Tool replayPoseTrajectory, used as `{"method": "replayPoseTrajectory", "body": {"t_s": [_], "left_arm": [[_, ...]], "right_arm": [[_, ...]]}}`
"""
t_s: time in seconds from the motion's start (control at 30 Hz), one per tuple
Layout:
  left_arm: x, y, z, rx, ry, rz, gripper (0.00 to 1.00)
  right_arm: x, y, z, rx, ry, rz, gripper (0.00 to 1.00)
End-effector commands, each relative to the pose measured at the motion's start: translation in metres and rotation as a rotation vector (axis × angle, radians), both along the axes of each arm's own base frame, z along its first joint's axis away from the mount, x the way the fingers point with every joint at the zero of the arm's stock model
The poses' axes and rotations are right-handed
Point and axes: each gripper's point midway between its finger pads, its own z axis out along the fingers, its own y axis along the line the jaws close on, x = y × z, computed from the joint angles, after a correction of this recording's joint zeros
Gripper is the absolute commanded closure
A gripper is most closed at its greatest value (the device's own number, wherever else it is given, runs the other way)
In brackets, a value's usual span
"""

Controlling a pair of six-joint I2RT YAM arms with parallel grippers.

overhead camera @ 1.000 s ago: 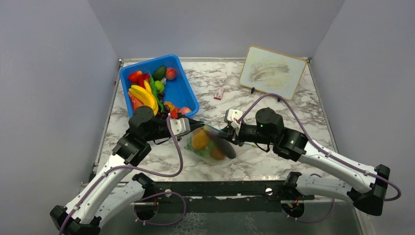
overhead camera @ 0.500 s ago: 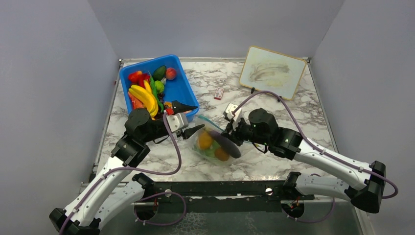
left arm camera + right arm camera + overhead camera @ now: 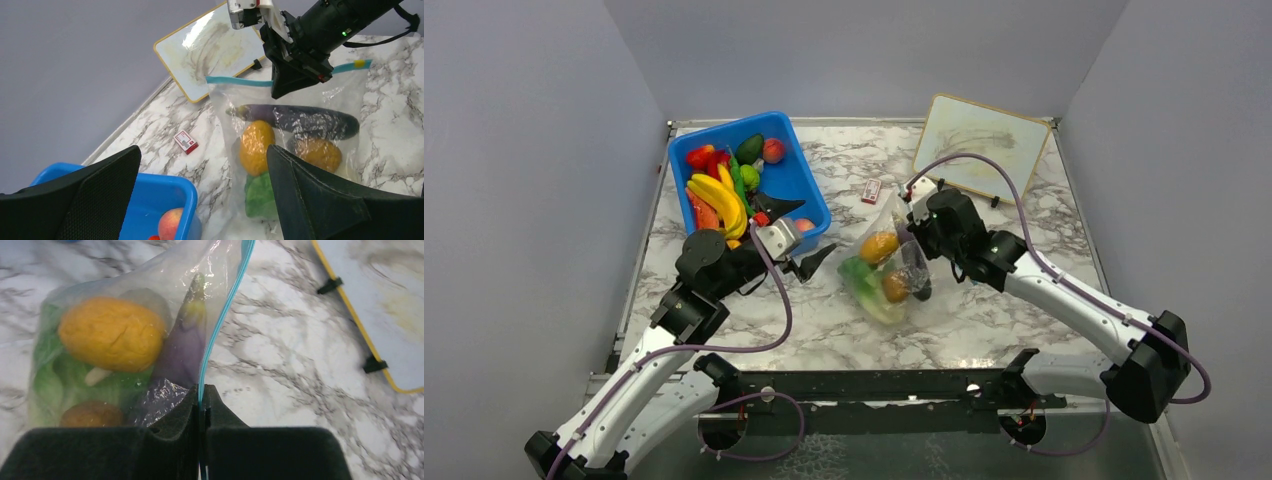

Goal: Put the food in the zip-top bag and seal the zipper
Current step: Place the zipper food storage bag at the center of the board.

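The clear zip-top bag holds a purple eggplant, two orange-brown round pieces and a green lettuce. My right gripper is shut on the light-blue zipper strip at the bag's mouth and holds that edge up, so the bag hangs below it. In the right wrist view the strip runs between the closed pads. My left gripper is open and empty, left of the bag and apart from it, beside the bin.
A blue bin full of toy fruit stands at the back left; its corner shows in the left wrist view. A small red-and-white box lies behind the bag. A whiteboard leans at the back right.
My left gripper opened, let go of the bag and drew back to the left. My right gripper carried the bag by its strip toward the far right.
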Motion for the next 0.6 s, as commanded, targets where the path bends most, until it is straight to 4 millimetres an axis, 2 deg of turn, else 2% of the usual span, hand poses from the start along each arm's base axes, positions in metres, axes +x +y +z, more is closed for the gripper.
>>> {"method": "replayPoseTrajectory", "body": {"t_s": [0.0,0.17,0.23,0.3,0.43,0.53,0.57], "left_arm": [[0.006,0.008,0.01,-0.051,-0.014,0.063,0.01],[0.011,0.008,-0.002,-0.059,0.047,0.09,0.01],[0.013,0.007,-0.008,-0.053,0.065,0.092,0.01],[0.014,0.007,-0.012,-0.058,0.082,0.099,0.01],[0.019,0.01,-0.011,-0.1,0.12,0.14,0.01],[0.022,0.013,-0.013,-0.117,0.139,0.165,0.01],[0.021,0.013,-0.013,-0.116,0.137,0.164,0.01]], "right_arm": [[0.041,-0.043,0.005,-0.082,-0.062,-0.188,0.99],[0.06,-0.072,0.011,-0.075,-0.096,-0.344,0.98],[0.063,-0.075,0.013,-0.067,-0.107,-0.371,0.93],[0.064,-0.075,0.013,-0.057,-0.105,-0.383,0.8],[0.06,-0.073,0.013,-0.036,-0.079,-0.385,0.45],[0.055,-0.07,0.021,0.011,-0.076,-0.381,0.37],[0.053,-0.068,0.025,0.033,-0.076,-0.377,0.32]]}}
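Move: The right gripper holds the zip-top bag by its zipper edge; the bag's middle lies some 6 cm left, 2 cm back and 8 cm below. The table spot to lay the bag on is about 3 cm right, 3 cm forward and 16 cm below. The small red box lies some 19 cm ahead and 9 cm left, the whiteboard about 30 cm ahead and 19 cm right, both low. From the left hand, that spot is roughly 23 cm right, 8 cm forward and 31 cm below. Sweep the right gripper about 7 cm to the right and 5 cm forward, almost level, still pinching the zipper edge and turning some 20 degrees clockwise. As it slows, open the fingers more than halfway and let go of the zipper. Keep the left gripper wide open, easing it slightly down and forward. ##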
